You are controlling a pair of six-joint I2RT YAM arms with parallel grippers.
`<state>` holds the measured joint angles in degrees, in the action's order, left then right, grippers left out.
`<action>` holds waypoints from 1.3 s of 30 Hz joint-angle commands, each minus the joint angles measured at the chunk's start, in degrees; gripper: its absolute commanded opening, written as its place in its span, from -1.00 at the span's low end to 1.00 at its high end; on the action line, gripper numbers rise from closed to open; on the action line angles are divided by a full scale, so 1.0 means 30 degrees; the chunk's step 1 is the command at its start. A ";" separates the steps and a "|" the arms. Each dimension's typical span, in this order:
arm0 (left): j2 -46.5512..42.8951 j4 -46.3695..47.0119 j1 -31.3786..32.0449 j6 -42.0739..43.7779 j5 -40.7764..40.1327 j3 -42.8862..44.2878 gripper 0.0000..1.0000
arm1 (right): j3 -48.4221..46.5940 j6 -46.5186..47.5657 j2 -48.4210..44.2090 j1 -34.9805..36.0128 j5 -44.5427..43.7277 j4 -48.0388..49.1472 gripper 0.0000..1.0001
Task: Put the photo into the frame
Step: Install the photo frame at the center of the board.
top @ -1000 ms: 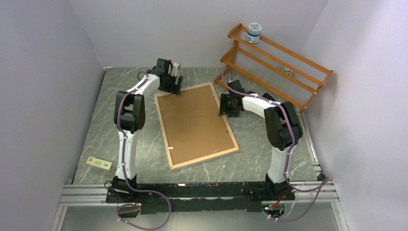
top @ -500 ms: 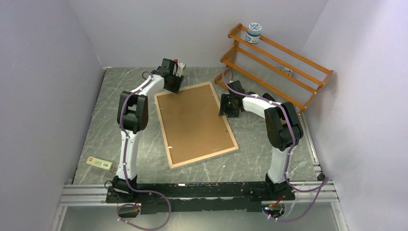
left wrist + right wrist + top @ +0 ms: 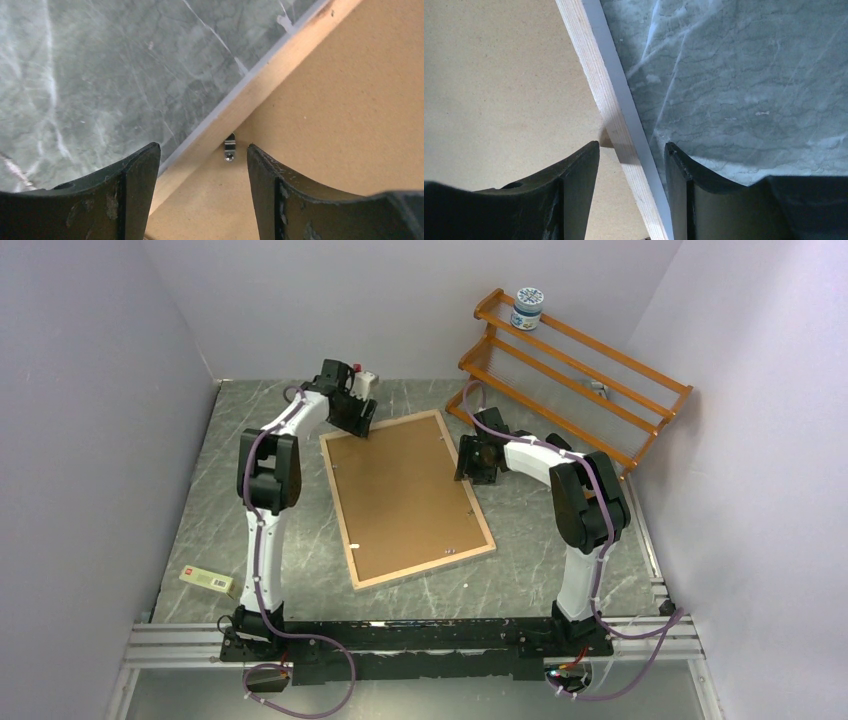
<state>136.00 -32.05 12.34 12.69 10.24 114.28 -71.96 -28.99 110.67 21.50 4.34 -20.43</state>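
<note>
The frame (image 3: 425, 568) lies face down on the table, its light wood back rim up. A brown hardboard backing panel (image 3: 405, 495) fills it. The photo is hidden. My left gripper (image 3: 362, 430) hangs open over the frame's far left corner. In the left wrist view this gripper (image 3: 202, 146) has its fingers either side of a small metal tab (image 3: 229, 149) at the rim (image 3: 280, 65). My right gripper (image 3: 465, 472) is at the frame's right side. In the right wrist view it (image 3: 632, 145) stands open astride the rim (image 3: 589, 55), holding nothing.
An orange wooden rack (image 3: 575, 370) leans at the back right, close behind the right arm, with a round jar (image 3: 527, 309) on its top shelf. A small flat box (image 3: 207, 580) lies at the near left. Walls enclose the table on three sides.
The left wrist swung a little toward the back right over the frame's corner, then came back. Its jaws narrowed. The right arm and the frame stayed put.
</note>
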 commanded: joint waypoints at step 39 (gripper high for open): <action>0.1467 -0.1718 0.0350 -0.0517 -0.0097 0.0417 -0.95 | 0.0229 -0.0054 0.0862 0.0082 -0.0120 -0.0329 0.07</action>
<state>137.47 -33.74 13.32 15.38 11.92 116.79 -72.05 -28.71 110.98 21.23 3.49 -19.66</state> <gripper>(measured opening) 0.098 0.535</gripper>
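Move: The far rail of the photo frame passes almost straight under the left fingertips, about 2 cm down and 1 cm to the right. A metal clip lies some 1 cm back and 1 cm right; the frame's far-left corner is roughly 9 cm left and 1 cm back, its far-right corner 15 cm right and 6 cm ahead. From the right hand, the part of the far rail by the left fingers is about 11 cm ahead and 20 cm left. Left hand eases back about 1 cm, then right and forward along the far rail, closing to pinch it. ##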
